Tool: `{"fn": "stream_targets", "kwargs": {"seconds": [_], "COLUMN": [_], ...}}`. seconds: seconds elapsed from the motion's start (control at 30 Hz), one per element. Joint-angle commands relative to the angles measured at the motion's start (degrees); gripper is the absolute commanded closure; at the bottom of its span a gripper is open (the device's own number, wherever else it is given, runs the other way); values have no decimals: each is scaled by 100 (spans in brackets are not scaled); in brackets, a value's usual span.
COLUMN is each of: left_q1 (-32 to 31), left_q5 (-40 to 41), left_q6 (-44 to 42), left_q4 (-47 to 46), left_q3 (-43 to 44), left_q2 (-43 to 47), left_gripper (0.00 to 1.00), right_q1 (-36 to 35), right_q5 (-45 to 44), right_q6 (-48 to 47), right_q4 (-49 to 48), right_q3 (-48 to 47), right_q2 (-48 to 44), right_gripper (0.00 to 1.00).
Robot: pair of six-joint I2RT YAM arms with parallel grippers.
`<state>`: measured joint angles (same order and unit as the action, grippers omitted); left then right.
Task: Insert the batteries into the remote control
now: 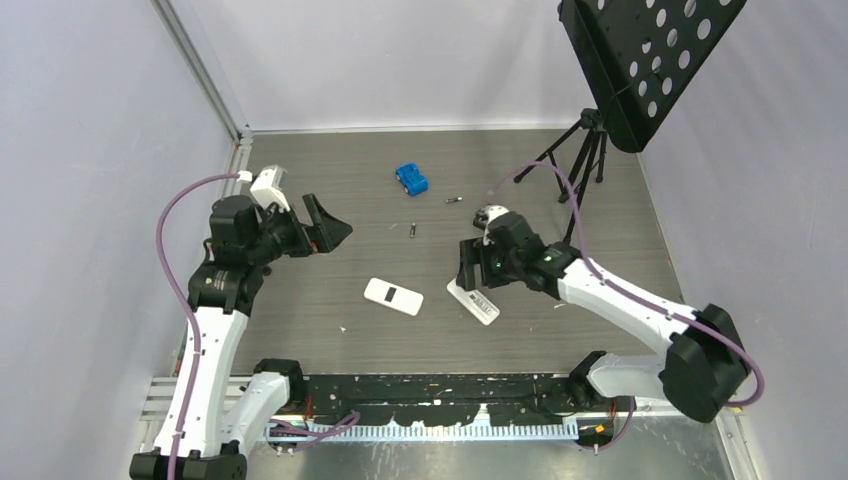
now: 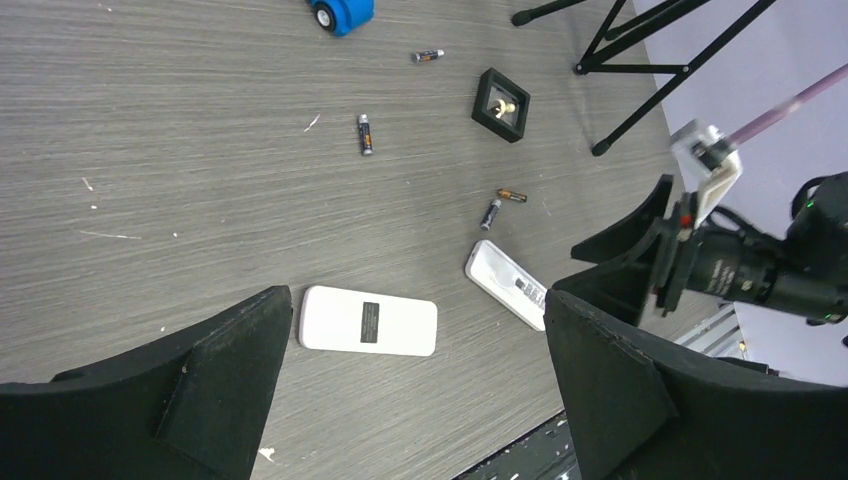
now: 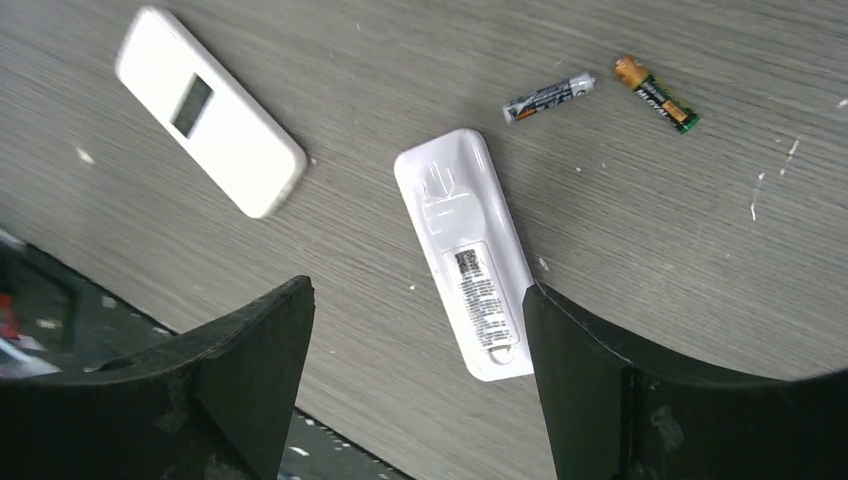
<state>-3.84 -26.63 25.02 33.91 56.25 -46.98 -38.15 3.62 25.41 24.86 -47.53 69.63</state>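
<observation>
The remote control (image 1: 393,296) is a white slab with a small black rectangle, lying flat near the table's front middle; it also shows as the remote control (image 2: 368,321) and the remote control (image 3: 210,110). To its right lies a second white piece (image 1: 476,304), hollowed and carrying a printed label (image 3: 477,290). Two batteries (image 3: 549,97) (image 3: 656,94) lie just beyond it. Two more batteries (image 1: 415,230) (image 1: 454,200) lie farther back. My right gripper (image 3: 417,290) hangs open over the labelled piece, holding nothing. The left gripper (image 2: 417,310) is open and empty, raised at the left.
A blue toy car sits at the back middle. A tripod (image 1: 580,160) with a black perforated panel (image 1: 650,50) stands at the back right. A small black square frame (image 2: 501,104) lies near the tripod legs. Walls close in the left and back.
</observation>
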Motion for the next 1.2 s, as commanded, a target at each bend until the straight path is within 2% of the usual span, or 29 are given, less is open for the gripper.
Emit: {"fn": "stream_targets", "kwargs": {"seconds": [0.0, 0.17, 0.33, 0.83, 0.97, 1.17], "left_q1": [29, 27, 24, 19, 5, -75], "left_q5": [-111, -248, -218, -494, -674, -1174], "left_q6": [141, 269, 216, 439, 638, 1311], "left_q4": [-480, -633, -520, -742, -945, -1605], "left_q3": [-145, -329, -297, -397, -537, -931], "left_q2": [28, -109, -130, -138, -160, -354], "left_gripper": [0, 0, 0, 0, 0, 0], "right_q1": [-530, -1136, -1291, -1085, -873, -808], "right_q5": [-834, -1689, -2270, -1505, -1231, -1130], "right_q6": [-760, -1067, -1105, -615, -510, -545], "right_q4": [-192, 188, 328, 325, 292, 168], "right_q3": [-103, -513, -772, -795, -738, -693], "right_q2": [475, 1544, 2152, 2415, 2447, 2465], "right_gripper": [18, 18, 18, 19, 28, 56]}}
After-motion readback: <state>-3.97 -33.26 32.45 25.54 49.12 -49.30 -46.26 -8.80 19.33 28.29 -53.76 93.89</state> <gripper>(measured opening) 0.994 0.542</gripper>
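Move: The remote control lies almost straight beneath my open right hand, about 10 cm down and 1 cm back. A grey battery is roughly 7 cm ahead of that hand and level sideways; a gold one is some 10 cm ahead and 3 cm to the right. The white box sits about 14 cm to its left, hardly ahead or back. From my left hand the remote is some 21 cm right, 3 cm back and 26 cm below. I sink my right hand about 10 cm straight down over the remote, tipping the wrist some 25 degrees so that the fingers point more steeply down. With the fingertips astride its middle I hold, then start closing and bring them against its two long sides. My left hand, open and empty, drifts about 3 cm down and to the right. ##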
